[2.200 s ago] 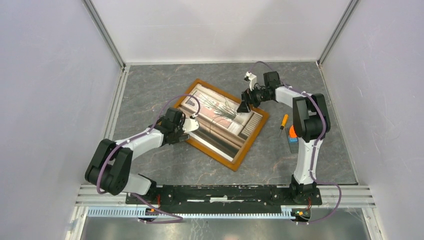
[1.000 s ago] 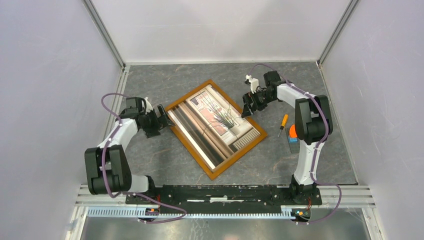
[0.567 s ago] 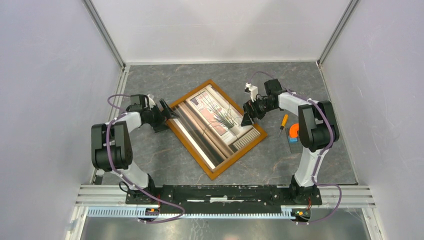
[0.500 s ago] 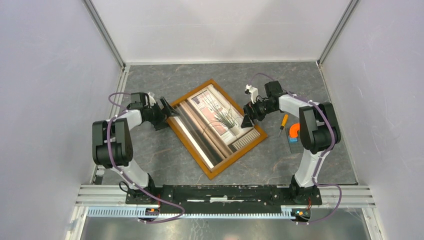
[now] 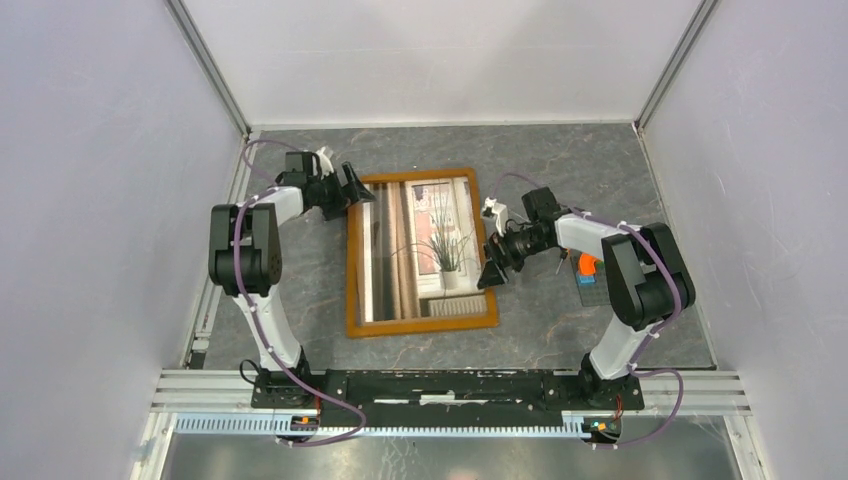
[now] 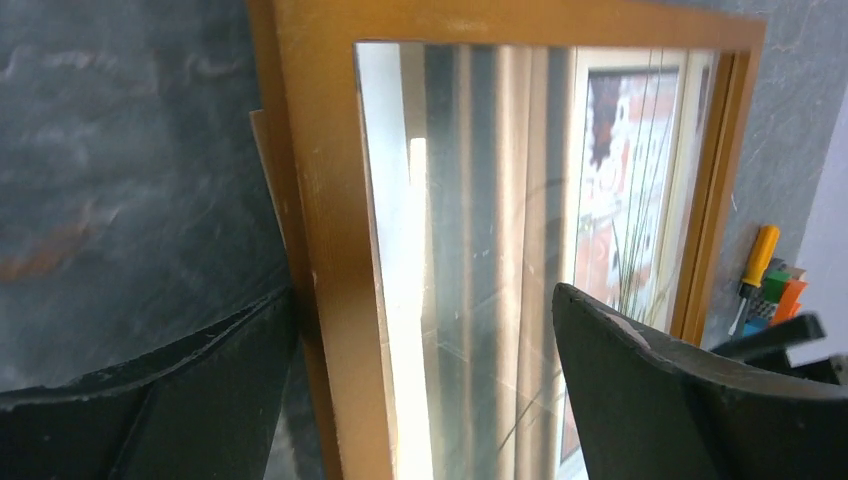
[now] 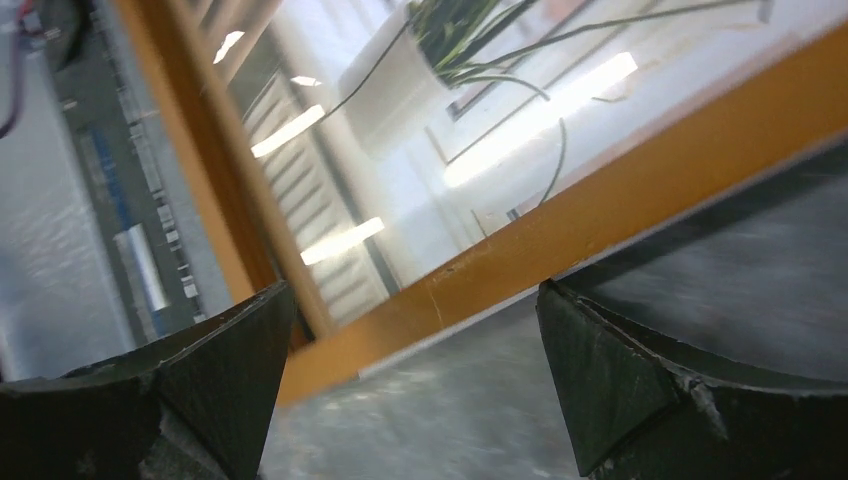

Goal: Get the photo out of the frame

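The frame lies flat on the grey table with its glass side up and its sides square to the table edges. Under the glass the photo shows a potted plant and curtains. My left gripper stands open at the frame's far left corner. In the left wrist view its fingers straddle the orange-brown moulding. My right gripper is open low beside the frame's right rail. In the right wrist view that rail runs just ahead of the open right gripper, which holds nothing.
An orange piece and a blue block sit on the table on the near side of the right forearm. A screwdriver with an orange handle lies there too. White walls close in the table on three sides.
The frame has turned from a diagonal lie to square with the table. My left gripper swung to its far left corner. My right gripper came nearer along the right rail. Both stayed open.
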`<state>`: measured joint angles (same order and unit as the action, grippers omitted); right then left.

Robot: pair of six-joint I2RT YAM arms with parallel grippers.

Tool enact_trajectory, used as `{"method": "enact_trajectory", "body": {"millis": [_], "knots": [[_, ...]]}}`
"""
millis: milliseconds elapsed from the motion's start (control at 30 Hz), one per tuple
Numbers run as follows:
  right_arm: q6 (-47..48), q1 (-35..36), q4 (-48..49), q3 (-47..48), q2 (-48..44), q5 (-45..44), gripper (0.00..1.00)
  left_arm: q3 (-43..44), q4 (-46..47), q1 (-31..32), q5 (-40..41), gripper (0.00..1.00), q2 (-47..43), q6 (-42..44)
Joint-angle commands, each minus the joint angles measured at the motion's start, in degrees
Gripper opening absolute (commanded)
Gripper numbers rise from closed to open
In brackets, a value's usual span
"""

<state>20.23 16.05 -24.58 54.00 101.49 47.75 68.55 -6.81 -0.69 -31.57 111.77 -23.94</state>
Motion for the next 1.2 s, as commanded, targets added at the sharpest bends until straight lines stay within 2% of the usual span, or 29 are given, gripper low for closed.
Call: {"method": "enact_trajectory", "body": {"millis": [0, 133, 300, 500, 700, 933, 1167], "knots": [[-2.6, 6.0, -7.2, -8.5, 4.3, -0.7, 0.98, 3.2, -6.8, 4.7, -5.4, 1.0, 5.8, 5.9], [-3.0, 6.4, -6.3, -8.4, 3.1, -2.6, 0.98, 5.9, -9.6, 4.7, -5.2, 1.0, 7.6, 7.3], [-5.8, 2.3, -4.3, -5.5, 2.5, -4.7, 0.98, 4.2, -11.3, 3.8, -3.9, 1.0, 3.1, 6.8], [-7.9, 0.1, -2.8, -0.5, 3.5, -7.2, 0.98, 0.1, -18.4, 0.8, 3.4, 1.0, -4.7, 9.9], [-10.9, 0.1, -1.5, 1.3, 7.2, -11.7, 0.91, -7.4, -24.1, 0.8, 7.9, 1.0, -10.3, 12.3], [-13.0, 0.1, -1.6, 1.2, 8.3, -14.0, 0.94, -12.7, -21.6, 0.8, 5.8, 1.0, -11.4, 10.6], [-15.4, 0.1, -0.8, 15.9, 19.2, -13.1, 0.93, -11.1, -15.1, 0.8, -0.2, 1.0, -5.4, 7.1]]}}
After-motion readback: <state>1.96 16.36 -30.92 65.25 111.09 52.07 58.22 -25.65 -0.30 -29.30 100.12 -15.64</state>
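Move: The photo frame lies flat, its left rim near its far corner between the left fingers: the frame's middle is some 12 cm back, 15 cm right and 2 cm below this hand, its far left corner about 5 cm ahead, 2 cm right. From the right hand, on the right rim, the middle is roughly 15 cm left and 2 cm ahead; the near right corner about 14 cm back, 2 cm right; the screwdriver about 20 cm right, 3 cm ahead. With the frame's two side rims still between their open fingers, both hands work it round clockwise. The right goes back about 7 cm along the right side, then returns forward past its start, rolling some 20 degrees; the left edges forward and right, then draws back about 12 cm along the left rim, sinking slightly. ##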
